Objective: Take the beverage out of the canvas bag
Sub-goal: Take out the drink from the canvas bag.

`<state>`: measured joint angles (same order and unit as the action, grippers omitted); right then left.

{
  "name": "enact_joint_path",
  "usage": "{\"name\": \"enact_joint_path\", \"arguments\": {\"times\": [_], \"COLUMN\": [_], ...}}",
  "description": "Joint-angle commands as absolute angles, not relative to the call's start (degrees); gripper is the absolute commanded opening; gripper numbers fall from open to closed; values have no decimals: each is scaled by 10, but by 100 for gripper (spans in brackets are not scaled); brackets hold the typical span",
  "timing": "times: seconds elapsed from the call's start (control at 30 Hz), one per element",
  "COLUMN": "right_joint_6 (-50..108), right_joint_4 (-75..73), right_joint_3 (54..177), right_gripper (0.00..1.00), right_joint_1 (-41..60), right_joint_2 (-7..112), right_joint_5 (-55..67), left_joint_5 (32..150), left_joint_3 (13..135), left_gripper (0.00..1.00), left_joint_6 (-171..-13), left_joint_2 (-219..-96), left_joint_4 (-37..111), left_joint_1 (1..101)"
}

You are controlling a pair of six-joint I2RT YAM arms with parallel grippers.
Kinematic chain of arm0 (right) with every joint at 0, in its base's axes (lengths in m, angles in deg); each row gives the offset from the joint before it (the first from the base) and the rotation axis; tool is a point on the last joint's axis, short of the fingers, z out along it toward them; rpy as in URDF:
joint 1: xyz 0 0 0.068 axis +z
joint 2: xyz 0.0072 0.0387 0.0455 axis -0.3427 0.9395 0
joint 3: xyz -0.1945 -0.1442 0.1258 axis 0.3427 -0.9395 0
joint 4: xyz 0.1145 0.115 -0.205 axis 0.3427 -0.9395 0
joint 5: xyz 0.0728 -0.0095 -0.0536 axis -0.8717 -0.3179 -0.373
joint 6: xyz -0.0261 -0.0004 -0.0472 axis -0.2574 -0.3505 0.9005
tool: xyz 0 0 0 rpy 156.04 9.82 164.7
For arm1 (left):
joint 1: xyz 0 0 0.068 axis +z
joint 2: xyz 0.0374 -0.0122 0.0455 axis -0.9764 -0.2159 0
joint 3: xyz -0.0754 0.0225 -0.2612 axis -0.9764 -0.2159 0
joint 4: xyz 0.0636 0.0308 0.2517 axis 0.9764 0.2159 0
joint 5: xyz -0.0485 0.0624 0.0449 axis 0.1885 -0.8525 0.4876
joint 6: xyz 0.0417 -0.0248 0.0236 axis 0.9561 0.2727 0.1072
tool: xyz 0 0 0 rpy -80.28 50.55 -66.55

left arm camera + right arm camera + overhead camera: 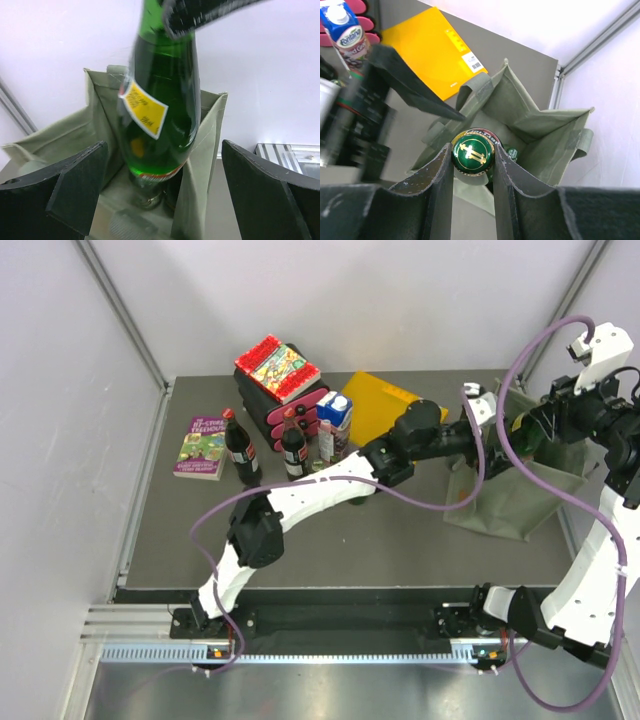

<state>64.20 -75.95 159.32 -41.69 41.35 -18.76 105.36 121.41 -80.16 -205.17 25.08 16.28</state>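
Note:
The beverage is a green glass bottle point(160, 100) with a yellow label and a green-and-gold cap point(473, 156). My right gripper point(473, 160) is shut on its neck just under the cap and holds it upright over the canvas bag point(540, 125). The bottle's lower end is still between the olive bag point(205, 165) walls. A second small green cap point(512, 154) shows deeper inside. My left gripper point(162, 200) is wide open beside the bag's left side, and its fingers point(75, 185) touch nothing. In the top view the bag point(510, 502) sits at the right, under both grippers.
A yellow-orange folder point(385, 405) lies just left of the bag. Further left stand two cola bottles point(240, 448), a blue-and-white carton point(335, 420), a pink-and-black stack with a book on top point(280, 375) and a flat green book point(205, 447). White walls enclose the table.

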Motion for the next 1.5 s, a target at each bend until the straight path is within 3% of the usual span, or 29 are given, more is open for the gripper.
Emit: {"name": "enact_joint_path", "arguments": {"times": [0.0, 0.43, 0.6, 0.83, 0.93, 1.1, 1.2, 1.23, 1.47], "right_joint_6": [638, 639, 638, 631, 628, 618, 594, 583, 537], "right_joint_4": [-659, -653, -648, -637, -634, -614, -583, -576, -536], "right_joint_3": [1606, 1557, 1553, 1561, 1560, 1531, 1496, 1485, 1474], "right_gripper": [0, 0, 0, 0, 0, 0, 13, 25, 64], "right_joint_1": [-417, -417, -417, -417, -417, -418, -417, -417, -417], "right_joint_2": [386, 351, 343, 340, 337, 319, 300, 296, 284], "right_joint_5": [-235, -284, -300, -317, -321, -331, -336, -338, -361], "left_joint_5": [1029, 1002, 1003, 1009, 1002, 1000, 1000, 1000, 996], "left_joint_3": [1257, 1277, 1276, 1270, 1255, 1245, 1241, 1239, 1181], "left_gripper": [99, 99, 91, 56, 2, 0, 0, 0, 0], "left_joint_6": [-801, -801, -802, -801, -801, -819, -820, -822, -812], "left_joint_2": [-2072, -2079, -2065, -2047, -2032, -2008, -1989, -1979, -1919], "left_joint_4": [187, 187, 208, 212, 192, 173, 167, 166, 151], "left_joint_1": [154, 147, 145, 144, 143, 144, 144, 144, 144]}}
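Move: Some 5 cm to the right of the open left gripper and about 2 cm ahead hangs the green beverage bottle, its middle roughly 4 cm higher. The canvas bag's middle lies about 12 cm right of that gripper, level fore-and-aft, 18 cm below; the orange envelope is 17 cm left, 11 cm ahead, 30 cm down. The right hand, still pinching the cap, has the left gripper about 5 cm to its left, 2 cm back and 13 cm below. Handing the bottle across, the right hand carries it left and back by a few centimetres while the left gripper eases about 2 cm right, then closes around the lower body. Keeping that grip, the left hand lifts some 2.5 cm and draws slightly left and back; the right follows left and up, its fingers tipping up about 10 degrees, and finally opens off the cap. ##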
